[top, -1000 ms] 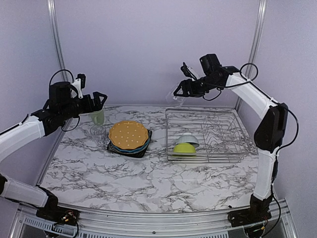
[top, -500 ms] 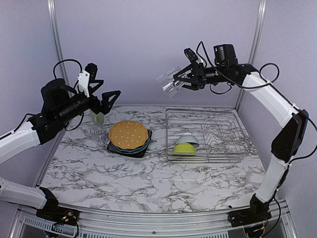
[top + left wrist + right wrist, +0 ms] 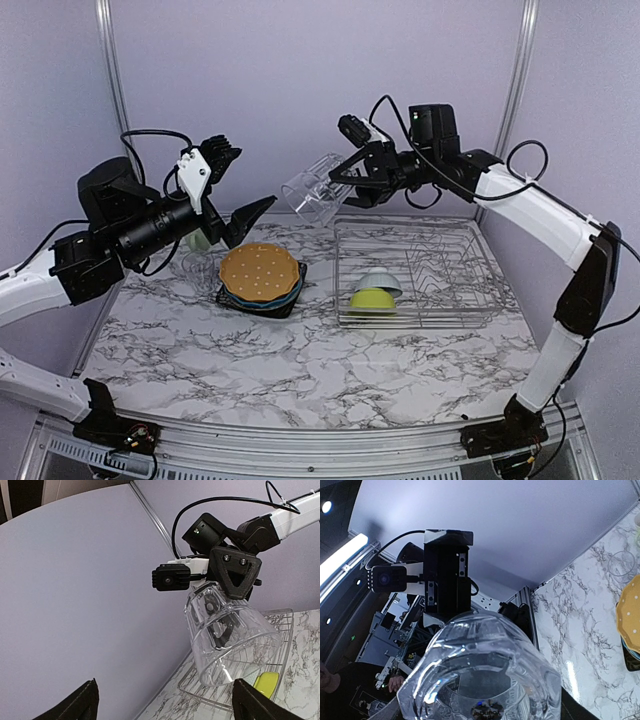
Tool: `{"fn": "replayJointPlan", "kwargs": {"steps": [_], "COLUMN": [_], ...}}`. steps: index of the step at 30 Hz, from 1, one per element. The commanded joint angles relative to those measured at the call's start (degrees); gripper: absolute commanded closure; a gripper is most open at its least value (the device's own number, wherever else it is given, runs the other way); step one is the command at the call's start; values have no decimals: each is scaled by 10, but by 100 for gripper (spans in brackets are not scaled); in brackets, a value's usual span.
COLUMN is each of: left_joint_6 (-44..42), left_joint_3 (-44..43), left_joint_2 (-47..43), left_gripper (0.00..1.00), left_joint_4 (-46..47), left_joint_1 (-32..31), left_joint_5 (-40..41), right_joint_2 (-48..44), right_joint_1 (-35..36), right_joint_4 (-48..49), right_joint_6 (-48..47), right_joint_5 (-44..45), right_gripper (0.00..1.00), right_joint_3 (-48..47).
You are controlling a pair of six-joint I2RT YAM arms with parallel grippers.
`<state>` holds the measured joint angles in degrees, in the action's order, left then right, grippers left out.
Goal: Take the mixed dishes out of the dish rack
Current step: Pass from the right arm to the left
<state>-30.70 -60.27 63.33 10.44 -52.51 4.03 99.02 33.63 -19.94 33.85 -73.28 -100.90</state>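
Note:
My right gripper (image 3: pixel 343 188) is shut on a clear glass (image 3: pixel 312 194) and holds it on its side in the air, left of the dish rack (image 3: pixel 440 300). The glass fills the right wrist view (image 3: pixel 480 675) and shows in the left wrist view (image 3: pixel 230 640). My left gripper (image 3: pixel 240 182) is open wide, raised, its fingertips (image 3: pixel 250 702) facing the glass but apart from it. A lime green bowl (image 3: pixel 372 298) and a small white bowl (image 3: pixel 383 280) sit in the rack. The orange dotted plate (image 3: pixel 260 271) lies on the blue plate (image 3: pixel 292 293) and the dark square plate (image 3: pixel 228 298).
A second clear glass (image 3: pixel 197 266) stands on the marble table (image 3: pixel 300 370) left of the plate stack. The pale green mug (image 3: pixel 201 240) is mostly hidden behind my left arm. Back wall and metal posts stand close behind.
My right arm has swung the glass left and higher, away from the rack. My left gripper has risen and moved right toward the glass, staying open.

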Motion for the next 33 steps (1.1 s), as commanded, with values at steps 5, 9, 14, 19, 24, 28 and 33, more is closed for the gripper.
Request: {"fn": "replayJointPlan", "kwargs": {"steps": [5,9,14,19,24,28,33], "left_joint_6": [-84,-90,-107,-102,-98,-99,-94], "left_joint_3": [-32,-43,-51,-57,-56,-58,-58], "left_joint_2": [32,48,74,88,94,104,105], "left_gripper": [13,27,44,62,80,90,100], "left_joint_4": [1,13,28,44,51,43,47], "left_joint_1": [-60,-79,-87,-87,-87,-87,-87], "left_joint_5": [53,77,121,140,141,141,146], "right_joint_2": [-36,-35,-31,-28,-23,-17,-3], "right_joint_1": [10,13,14,14,14,14,14], "right_joint_4": [80,94,98,127,149,171,192], "right_joint_6": [48,56,56,70,85,101,117], "right_joint_5": [-20,-21,-15,-12,-10,-9,-12], "right_gripper": [69,70,70,71,72,72,66], "right_joint_3": [27,33,42,55,62,68,62]}}
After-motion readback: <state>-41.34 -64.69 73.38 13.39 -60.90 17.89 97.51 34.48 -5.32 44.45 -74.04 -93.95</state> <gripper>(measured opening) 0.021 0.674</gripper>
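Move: Between the two raised grippers hangs the clear glass, held by the right hand, its mouth tilted towards the left: its middle lies roughly 11 cm to the right of the open left hand, level front to back and some 2 cm lower, and about 5 cm left, 1 cm back and 2 cm below the right hand. From the left hand, the orange plate stack is around 15 cm ahead, 2 cm left and 40 cm down; the green bowl is about 10 cm ahead, 8 cm right and 36 cm below the right hand. Closing in on the glass's open end, the left hand goes about 5 cm to the right and sinks some 2 cm, first easing back slightly and then forward again, while its wrist rolls about 10 degrees. On the way its wide-open fingers shut completely, pinching the near rim wall; the right hand stays put and keeps its hold on the base end. ##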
